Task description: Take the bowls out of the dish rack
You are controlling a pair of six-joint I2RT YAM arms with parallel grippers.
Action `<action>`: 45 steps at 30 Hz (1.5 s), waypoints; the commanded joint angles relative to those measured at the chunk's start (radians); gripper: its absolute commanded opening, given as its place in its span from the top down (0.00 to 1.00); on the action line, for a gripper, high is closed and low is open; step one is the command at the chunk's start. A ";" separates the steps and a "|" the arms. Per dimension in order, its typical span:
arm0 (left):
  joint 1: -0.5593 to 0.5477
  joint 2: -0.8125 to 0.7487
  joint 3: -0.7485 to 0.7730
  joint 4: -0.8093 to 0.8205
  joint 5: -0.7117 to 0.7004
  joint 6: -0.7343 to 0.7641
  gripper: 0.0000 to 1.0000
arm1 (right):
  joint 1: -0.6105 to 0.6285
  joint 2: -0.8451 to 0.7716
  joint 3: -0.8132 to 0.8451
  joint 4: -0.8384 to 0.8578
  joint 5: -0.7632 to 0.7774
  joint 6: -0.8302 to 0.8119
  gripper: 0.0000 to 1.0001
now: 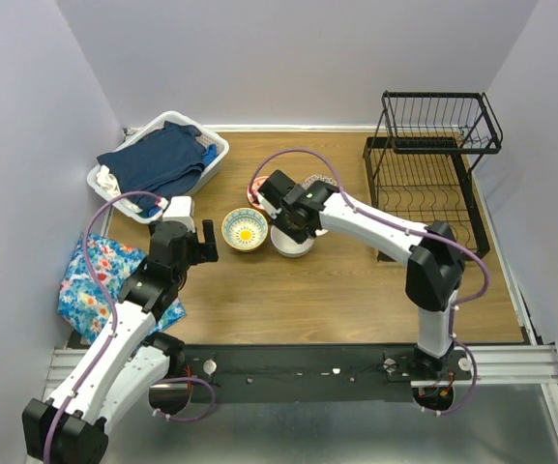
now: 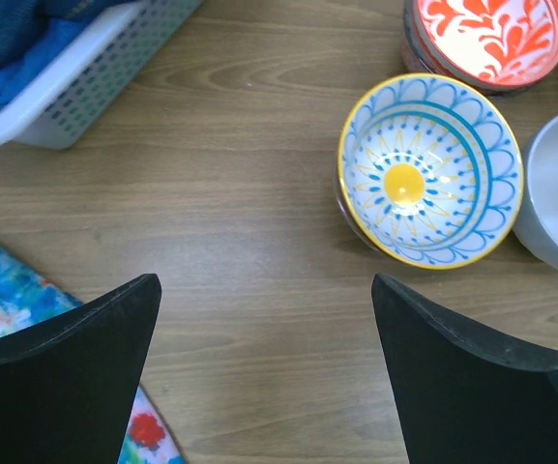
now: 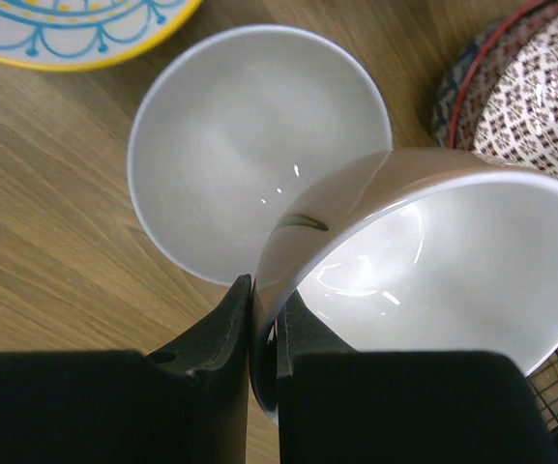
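Note:
My right gripper is shut on the rim of a plain white bowl, holding it tilted just above a second white bowl that sits on the table. In the top view this gripper hovers over that white bowl at mid-table. A blue-and-yellow bowl stands left of it, and a red-orange floral bowl and a dark patterned bowl lie behind. The black wire dish rack stands at the back right. My left gripper is open over bare wood beside the blue-and-yellow bowl.
A white laundry basket with blue clothes sits at the back left. A floral cloth lies at the left edge under my left arm. Walls close in the table on the left, back and right.

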 commanded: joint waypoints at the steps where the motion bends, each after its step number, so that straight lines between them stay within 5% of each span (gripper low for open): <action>1: 0.005 -0.111 0.007 -0.017 -0.177 -0.012 0.01 | 0.026 0.075 0.083 0.014 -0.027 -0.022 0.99; 12: 0.008 -0.249 -0.026 0.004 -0.252 -0.015 0.01 | 0.038 0.197 0.160 -0.012 -0.049 0.014 0.98; 22: 0.010 -0.226 -0.021 0.003 -0.232 -0.010 0.01 | 0.038 0.194 0.169 -0.028 -0.075 0.054 0.62; 45: 0.013 -0.199 -0.018 0.004 -0.209 -0.009 0.01 | 0.044 0.074 0.151 -0.025 -0.141 0.181 0.43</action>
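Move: The tan bowl, held by its rim in the right hand, is bound for the white bowl, almost straight beneath that hand: about 1 cm ahead, 1 cm left and 9 cm down. The yellow bowl stands some 11 cm left and 2 cm ahead of the hand, the red bowl about 6 cm left and 10 cm ahead, the patterned bowls 7 cm right and 10 cm ahead. From the left hand the white bowl is about 21 cm right, 4 cm ahead, 11 cm down. The tan bowl is lowered into the white bowl as the right hand carries it about 4 cm left and 5 cm down. The right fingers then open to roughly half and let go of the rim, the hand drifting a further centimetre left and rising about 2 cm. Meanwhile the empty, open left hand backs off up and left, away from the bowls, tipping its fingers up and turning slightly counter-clockwise. ##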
